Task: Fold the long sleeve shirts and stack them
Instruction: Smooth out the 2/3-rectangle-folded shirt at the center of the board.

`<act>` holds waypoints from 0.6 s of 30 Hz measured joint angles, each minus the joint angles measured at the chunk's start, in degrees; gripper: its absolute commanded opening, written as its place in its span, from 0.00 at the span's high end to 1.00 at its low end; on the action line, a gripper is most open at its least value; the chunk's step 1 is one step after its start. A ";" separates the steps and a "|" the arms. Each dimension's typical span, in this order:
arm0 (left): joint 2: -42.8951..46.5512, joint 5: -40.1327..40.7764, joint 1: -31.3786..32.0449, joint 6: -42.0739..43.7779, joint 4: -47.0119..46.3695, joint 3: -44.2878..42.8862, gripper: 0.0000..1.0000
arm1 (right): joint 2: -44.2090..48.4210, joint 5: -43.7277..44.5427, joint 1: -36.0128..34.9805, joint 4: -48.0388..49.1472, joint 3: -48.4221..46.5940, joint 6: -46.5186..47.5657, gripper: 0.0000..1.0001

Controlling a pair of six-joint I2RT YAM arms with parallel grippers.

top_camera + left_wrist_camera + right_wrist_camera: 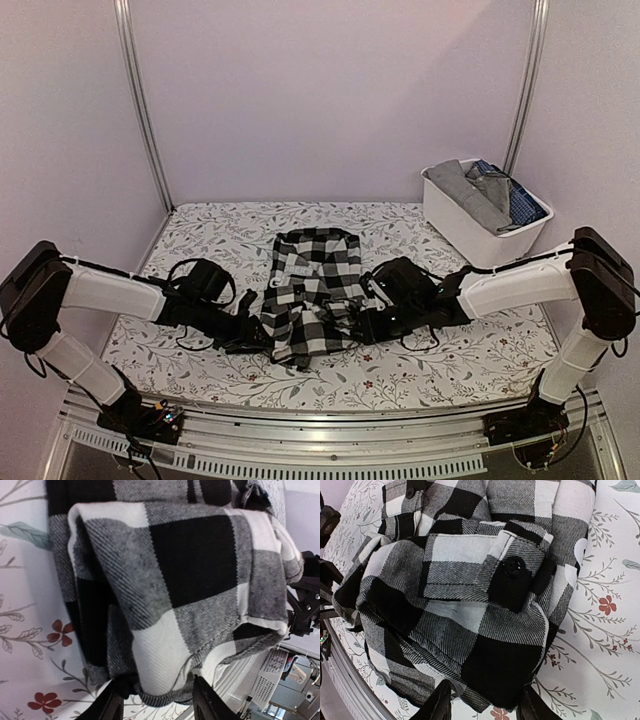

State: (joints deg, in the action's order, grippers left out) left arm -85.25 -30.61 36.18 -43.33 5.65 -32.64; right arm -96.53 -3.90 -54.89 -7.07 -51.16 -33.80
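Note:
A black-and-white checked long sleeve shirt (315, 285) lies partly folded in the middle of the floral table. My left gripper (262, 335) is at its left lower edge and my right gripper (352, 325) at its right lower edge. In the left wrist view the shirt's folded hem (170, 610) bulges between the spread fingers of the left gripper (159, 700). The right wrist view shows a buttoned cuff (514, 568) on the bunched cloth, whose lower edge sits between the parted fingers of the right gripper (485, 705). Both grippers are open around cloth.
A white bin (462, 232) stands at the back right, holding a grey shirt (468, 190) and a blue patterned one (520, 202). The floral tablecloth (220, 230) covers the table. A metal rail (320, 440) runs along the near edge, between the arm bases.

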 measured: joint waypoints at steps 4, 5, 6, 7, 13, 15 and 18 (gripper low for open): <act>0.00 -0.50 1.03 -0.92 -0.72 -1.20 0.77 | -0.24 0.39 -0.17 -0.52 -1.03 0.42 0.74; 0.00 -0.66 1.20 -1.20 -0.87 -1.40 0.81 | -0.24 0.42 -0.20 -0.57 -1.16 0.55 0.78; 0.00 -0.70 1.33 -1.44 -1.03 -1.49 0.87 | -0.24 0.42 -0.20 -0.74 -1.31 0.37 0.82; 0.00 -0.85 1.44 -1.53 -1.09 -1.62 0.90 | -0.31 0.42 -0.20 -0.87 -1.49 0.48 0.85; 0.04 -1.60 1.75 -2.99 -1.44 -1.88 0.97 | -0.39 0.44 -0.22 -2.08 -2.71 0.61 0.96; 0.17 -1.77 1.75 -3.23 -1.14 -2.27 0.98 | -0.39 0.44 -0.22 -2.38 -3.08 0.44 0.97; 0.48 -1.97 1.75 -3.63 -0.39 -3.80 0.98 | -0.39 0.57 -0.22 -3.41 -4.33 0.44 0.98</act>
State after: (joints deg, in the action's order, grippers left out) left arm -84.77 -32.58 37.93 -46.96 5.26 -36.45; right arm -96.92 -3.33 -55.11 -10.48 -55.48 -33.36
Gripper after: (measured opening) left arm 0.023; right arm 0.031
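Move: Right between the left hand's part-open fingers, about 1 cm to the right and 1 cm down, lies the loose fold at the shirt's near left corner; the lowest point of the hem is some 5 cm to the right and 4 cm back, and the shirt's far edge about 12 cm right and 27 cm ahead. The right hand has the near right corner fold about 1 cm ahead, left and below, with the buttoned cuff some 5 cm ahead and 4 cm left. Pinching both near corners of the shirt at once, the two grippers go from half open to shut on the checked folds and begin to rise. The left climbs about 3 cm while drawing some 2.5 cm to the right, towards the other hand; the right lifts only about 1.5 cm, easing a little to the left. The wrists barely turn. ##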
